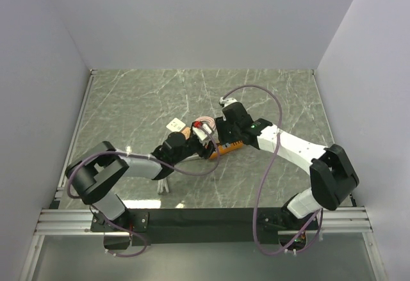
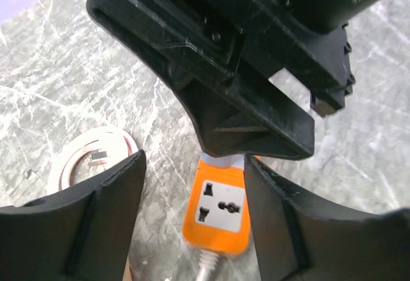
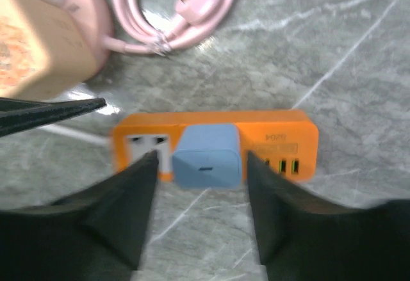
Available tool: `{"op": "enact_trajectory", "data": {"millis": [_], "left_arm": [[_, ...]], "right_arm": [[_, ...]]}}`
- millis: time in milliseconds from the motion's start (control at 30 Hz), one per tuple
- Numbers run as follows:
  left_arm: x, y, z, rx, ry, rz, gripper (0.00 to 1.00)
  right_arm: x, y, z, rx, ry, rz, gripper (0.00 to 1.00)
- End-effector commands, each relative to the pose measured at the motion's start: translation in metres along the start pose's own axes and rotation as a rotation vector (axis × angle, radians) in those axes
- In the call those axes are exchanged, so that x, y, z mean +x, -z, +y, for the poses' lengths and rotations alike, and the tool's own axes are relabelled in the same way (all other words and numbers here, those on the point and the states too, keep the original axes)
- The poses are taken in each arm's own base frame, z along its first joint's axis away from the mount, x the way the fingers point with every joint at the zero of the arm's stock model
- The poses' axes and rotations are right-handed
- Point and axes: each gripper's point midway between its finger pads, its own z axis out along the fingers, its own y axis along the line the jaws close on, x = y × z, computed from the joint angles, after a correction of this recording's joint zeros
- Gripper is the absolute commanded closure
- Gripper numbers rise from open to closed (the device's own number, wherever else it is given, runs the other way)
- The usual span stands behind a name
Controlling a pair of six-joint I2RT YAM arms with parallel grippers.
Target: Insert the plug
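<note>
An orange power strip (image 3: 278, 141) lies on the marble table; it also shows in the top view (image 1: 228, 146). A light blue plug (image 3: 208, 155) sits in its middle socket. My right gripper (image 3: 200, 160) is open, one finger on each side of the blue plug with small gaps. My left gripper (image 2: 193, 160) is open and straddles the strip's cable end (image 2: 218, 214), where a white socket face is empty. The right gripper's black body (image 2: 243, 44) fills the top of the left wrist view. In the top view both grippers (image 1: 182, 141) (image 1: 214, 137) meet over the strip.
A coiled pink cable with its own plug (image 3: 176, 2) and a pink round block (image 3: 45, 38) lie just beyond the strip. The coil shows in the left wrist view (image 2: 90, 156). A white cable (image 2: 206, 269) leaves the strip. White walls surround the table.
</note>
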Motion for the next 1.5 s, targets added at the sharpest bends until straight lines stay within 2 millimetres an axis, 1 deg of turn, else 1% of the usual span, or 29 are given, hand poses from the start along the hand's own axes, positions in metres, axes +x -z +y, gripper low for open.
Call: {"op": "enact_trajectory", "data": {"millis": [0,67,100,267,300,367,400,433,500,533,600,633,667,700,733,767,800,833,867,900,933,967,1033,1067,1100,1133,1200,1300,1467], "left_arm": [[-0.023,0.011,-0.004,0.012,0.039,-0.049,0.31],[-0.026,0.015,-0.005,0.012,0.047,-0.047,0.3],[-0.033,0.017,-0.004,0.011,0.046,-0.059,0.29],[-0.04,0.027,0.0,-0.025,0.089,-0.067,0.29],[-0.049,0.031,0.005,-0.054,0.096,-0.088,0.29],[-0.055,0.037,0.011,-0.093,0.119,-0.098,0.28],[-0.069,0.042,0.012,-0.096,0.125,-0.131,0.28],[-0.074,0.047,0.028,-0.188,0.14,-0.141,0.25],[-0.085,0.057,0.042,-0.271,0.182,-0.159,0.22],[-0.09,0.063,0.06,-0.359,0.204,-0.175,0.17],[-0.099,0.072,0.076,-0.426,0.271,-0.196,0.12],[-0.096,0.079,0.096,-0.487,0.297,-0.181,0.08],[-0.097,0.082,0.105,-0.508,0.353,-0.191,0.06],[-0.098,0.086,0.115,-0.526,0.38,-0.198,0.04],[-0.094,0.09,0.125,-0.547,0.405,-0.182,0.02],[-0.093,0.1,0.149,-0.608,0.452,-0.199,0.01],[-0.092,0.107,0.16,-0.646,0.469,-0.205,0.01],[-0.087,0.117,0.177,-0.707,0.482,-0.201,0.01],[-0.086,0.127,0.188,-0.769,0.498,-0.211,0.01],[-0.085,0.134,0.196,-0.81,0.506,-0.21,0.01],[-0.087,0.142,0.205,-0.854,0.512,-0.222,0.0],[-0.081,0.152,0.215,-0.903,0.513,-0.212,0.0],[-0.083,0.167,0.228,-0.957,0.512,-0.228,0.01],[-0.077,0.181,0.242,-1.009,0.533,-0.224,0.01],[-0.074,0.184,0.247,-1.005,0.55,-0.217,0.01],[-0.071,0.199,0.263,-1.05,0.56,-0.227,0.01],[-0.065,0.206,0.271,-1.073,0.584,-0.219,0.0],[-0.061,0.215,0.278,-1.129,0.602,-0.218,0.01],[-0.062,0.219,0.278,-1.149,0.594,-0.222,0.01]], "right_arm": [[-0.025,0.018,0.012,-0.064,-0.01,-0.108,0.33],[-0.026,0.019,0.011,-0.067,-0.011,-0.115,0.33],[-0.027,0.019,0.011,-0.069,-0.013,-0.118,0.34],[-0.022,0.009,0.008,-0.046,-0.019,-0.092,0.34],[-0.024,0.009,0.007,-0.041,-0.022,-0.102,0.3],[-0.032,0.014,0.003,-0.031,-0.034,-0.134,0.26],[-0.036,0.016,0.001,-0.026,-0.04,-0.154,0.22],[-0.043,0.021,-0.002,-0.017,-0.049,-0.182,0.19],[-0.053,0.026,-0.01,0.004,-0.069,-0.229,0.13],[-0.06,0.031,-0.013,0.006,-0.078,-0.259,0.12],[-0.07,0.035,-0.027,0.031,-0.111,-0.313,0.08],[-0.075,0.041,-0.031,0.035,-0.127,-0.344,0.07],[-0.079,0.043,-0.037,0.045,-0.14,-0.368,0.07],[-0.084,0.044,-0.051,0.069,-0.171,-0.407,0.05],[-0.089,0.052,-0.057,0.072,-0.187,-0.447,0.04],[-0.092,0.056,-0.064,0.084,-0.203,-0.477,0.03],[-0.092,0.057,-0.073,0.098,-0.219,-0.512,0.01],[-0.097,0.067,-0.086,0.12,-0.244,-0.557,0.0],[-0.095,0.068,-0.093,0.132,-0.258,-0.579,0.0],[-0.098,0.076,-0.1,0.143,-0.272,-0.613,0.0],[-0.098,0.081,-0.113,0.174,-0.296,-0.633,0.0],[-0.098,0.085,-0.12,0.187,-0.32,-0.654,0.0],[-0.098,0.096,-0.134,0.214,-0.364,-0.711,0.0],[-0.095,0.098,-0.144,0.227,-0.394,-0.732,0.0],[-0.095,0.102,-0.148,0.232,-0.408,-0.754,0.0],[-0.096,0.112,-0.151,0.233,-0.425,-0.792,0.0],[-0.092,0.119,-0.159,0.242,-0.451,-0.825,0.0],[-0.09,0.139,-0.164,0.261,-0.473,-0.883,0.0],[-0.084,0.15,-0.166,0.269,-0.488,-0.923,0.0]]}}
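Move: The blue plug already stands in the orange power strip, just below the right hand: about 2 cm ahead, level sideways and 3 cm down, with the strip's middle right under it, some 6 cm below the hand. The pink coiled cord lies about 7 cm ahead and 8 cm left of that hand; the beige adapter is some 3 cm ahead and 14 cm left. From the left hand, the plug is about 4 cm ahead, 7 cm right and 5 cm down. Upwards first, both hands back away from the plug and strip. The left hand then sweeps some 33 cm left and 10 cm forward, away from the strip, swinging about 70 degrees counter-clockwise. The right rises clear of the plug, moves out about 17 cm to the right while climbing on, turns clockwise and tips its fingers up from their steep downward slant. Both grippers spread wide open. ##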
